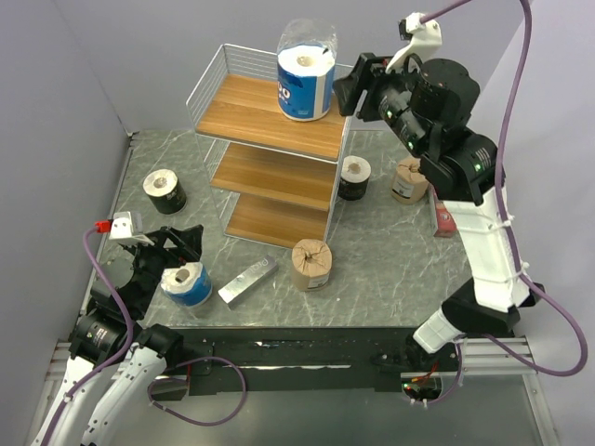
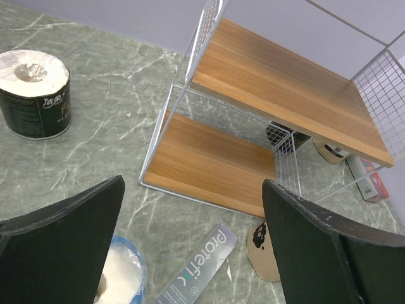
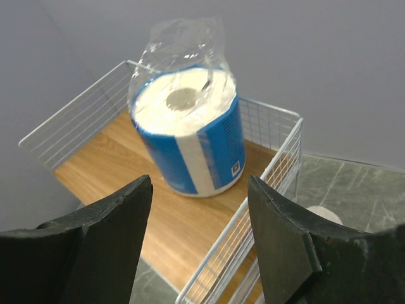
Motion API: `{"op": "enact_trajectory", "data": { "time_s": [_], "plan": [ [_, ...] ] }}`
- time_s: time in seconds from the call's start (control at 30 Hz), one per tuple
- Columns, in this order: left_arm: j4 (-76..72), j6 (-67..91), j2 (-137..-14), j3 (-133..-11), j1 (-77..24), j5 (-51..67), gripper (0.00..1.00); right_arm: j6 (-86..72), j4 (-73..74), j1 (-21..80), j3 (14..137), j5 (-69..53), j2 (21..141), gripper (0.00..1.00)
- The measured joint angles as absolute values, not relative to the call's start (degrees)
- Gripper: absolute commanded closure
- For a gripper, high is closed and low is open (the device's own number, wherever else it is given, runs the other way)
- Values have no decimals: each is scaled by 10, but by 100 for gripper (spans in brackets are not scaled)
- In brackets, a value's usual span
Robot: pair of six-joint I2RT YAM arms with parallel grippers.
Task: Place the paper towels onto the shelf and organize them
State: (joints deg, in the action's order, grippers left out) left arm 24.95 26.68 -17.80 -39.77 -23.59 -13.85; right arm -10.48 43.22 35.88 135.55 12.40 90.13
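Note:
A blue-wrapped paper towel roll (image 1: 305, 82) (image 3: 190, 133) stands upright on the top board of the shelf (image 1: 270, 116) (image 3: 171, 221). My right gripper (image 1: 346, 96) (image 3: 201, 183) hovers open just right of it, apart from the roll and holding nothing. A second blue roll (image 1: 186, 283) (image 2: 120, 278) stands on the table under my left gripper (image 1: 191, 258) (image 2: 193, 183), which is wide open and empty. One black roll (image 1: 165, 190) (image 2: 35, 92) stands left of the shelf (image 2: 278, 88) and another (image 1: 354, 177) to its right. Brown rolls sit in front (image 1: 310, 265) and at the right (image 1: 409, 179).
A flat silver bar (image 1: 247, 281) (image 2: 199, 269) lies on the table between the near blue roll and the front brown roll. A slim red box (image 1: 444, 221) (image 2: 373, 183) lies by the right arm. The shelf's two lower boards hold nothing.

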Motion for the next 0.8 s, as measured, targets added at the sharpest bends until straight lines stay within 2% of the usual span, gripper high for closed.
{"op": "enact_trajectory", "data": {
  "time_s": [0.23,0.4,0.63,0.8],
  "plan": [
    [264,266,-180,-415,-236,-122,4,-77,434,393,1291,127,834,30],
    [307,314,-196,-484,-236,-146,3,-79,432,407,1142,115,719,30],
    [455,466,-268,-572,-236,-286,3,-119,410,414,899,104,521,30],
    [546,560,-322,-571,-236,-314,4,-145,402,414,773,101,411,28]
  ]
}}
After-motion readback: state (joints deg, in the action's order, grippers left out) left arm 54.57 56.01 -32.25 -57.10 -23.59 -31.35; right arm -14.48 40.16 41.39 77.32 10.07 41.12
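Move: The brown-wrapped roll lies about 15 cm back of the right hand, 6 left and 50 below; the blue towel already on the top shelf is some 12 ahead, 7 left and 8 below that hand. From the left hand, the blue roll on the table is about 3 back, 5 left and 23 below; the grey box is roughly 2 back, 8 right and 27 below, the brown-wrapped roll level ahead, 22 right and 23 below. Right hand draws back from the top shelf, down and right, some 20 cm; left arcs leftward, tipping down. ##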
